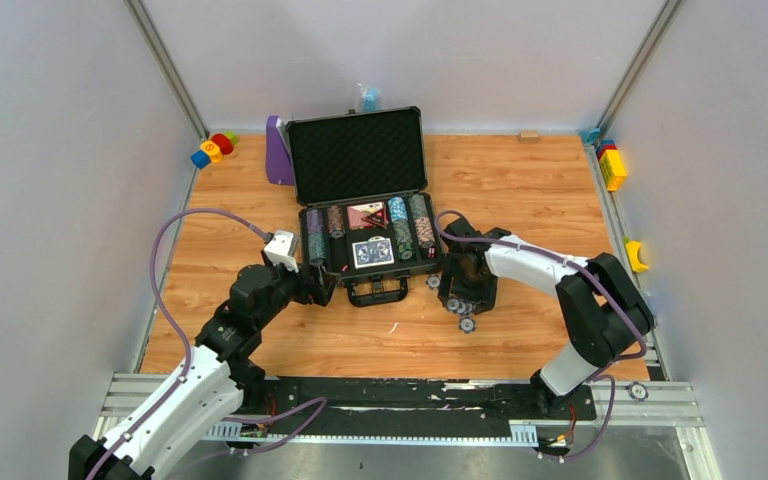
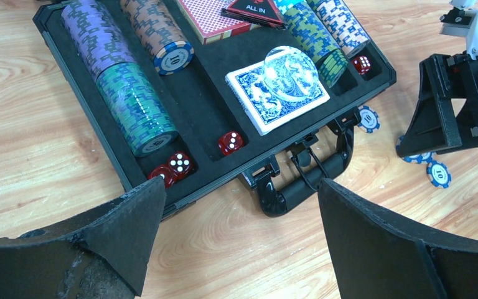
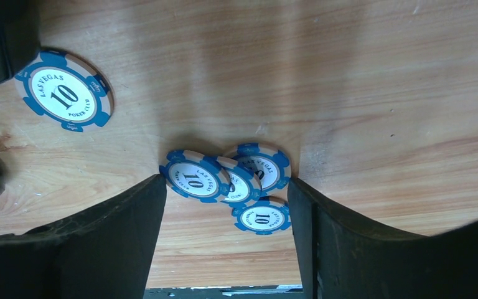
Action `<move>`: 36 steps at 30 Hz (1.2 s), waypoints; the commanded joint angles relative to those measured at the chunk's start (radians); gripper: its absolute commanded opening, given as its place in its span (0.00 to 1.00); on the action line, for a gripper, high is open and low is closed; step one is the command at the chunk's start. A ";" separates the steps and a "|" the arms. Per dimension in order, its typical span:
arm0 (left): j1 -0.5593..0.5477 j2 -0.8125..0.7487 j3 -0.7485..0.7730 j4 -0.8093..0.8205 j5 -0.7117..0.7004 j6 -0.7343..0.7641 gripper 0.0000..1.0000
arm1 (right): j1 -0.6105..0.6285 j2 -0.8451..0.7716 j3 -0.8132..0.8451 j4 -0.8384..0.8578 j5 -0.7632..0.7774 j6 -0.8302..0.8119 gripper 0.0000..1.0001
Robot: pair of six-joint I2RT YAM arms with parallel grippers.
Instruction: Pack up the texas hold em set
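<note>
The dark grey briefcase lies open in the middle of the table, its lid upright. Rows of striped poker chips, a blue card deck under a clear round button, a red deck and red dice sit in its foam. My left gripper is open by the case's front left corner. Right of the case, my right gripper points down, open, with its fingertips touching the sides of several overlapping blue-and-white chips on the wood. Another chip lies apart.
A purple stand leans left of the lid, with coloured toy blocks in the back left corner. More blocks and a yellow piece lie along the right wall. One loose chip rests by the case front.
</note>
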 commanded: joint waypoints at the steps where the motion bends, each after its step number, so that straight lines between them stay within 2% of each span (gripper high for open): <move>1: -0.002 -0.005 -0.004 0.040 0.007 0.011 1.00 | 0.003 0.030 -0.017 0.074 0.066 -0.018 0.70; 5: -0.002 -0.004 -0.005 0.042 0.007 0.010 1.00 | 0.003 0.014 -0.019 0.074 0.068 -0.013 0.62; 18: -0.003 -0.004 -0.005 0.042 0.007 0.011 1.00 | 0.001 -0.036 -0.037 0.071 0.095 0.021 0.59; 28: -0.003 -0.005 -0.005 0.042 0.008 0.011 1.00 | -0.005 -0.123 -0.059 0.102 0.100 0.054 0.49; 35: -0.003 -0.005 -0.007 0.043 0.010 0.011 1.00 | -0.019 -0.124 -0.079 0.121 0.076 0.058 0.49; 36: -0.003 -0.005 -0.007 0.043 0.010 0.011 1.00 | -0.022 -0.122 -0.080 0.121 0.073 0.057 0.45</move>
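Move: The three overlapping blue-and-white chips lie right between the right hand's spread fingertips, about 1 cm lower. One loose chip is some 4 cm back and 2 cm right of the hand, another about 5 cm ahead and 6 cm left. The case handle stands roughly 17 cm left and 2 cm ahead. From the idle left hand the overlapping chips are about 26 cm right, 5 cm back and 13 cm below. The right hand narrows its fingers around the chips, pinching their rims, easing forward 1.5 cm and slightly up. ##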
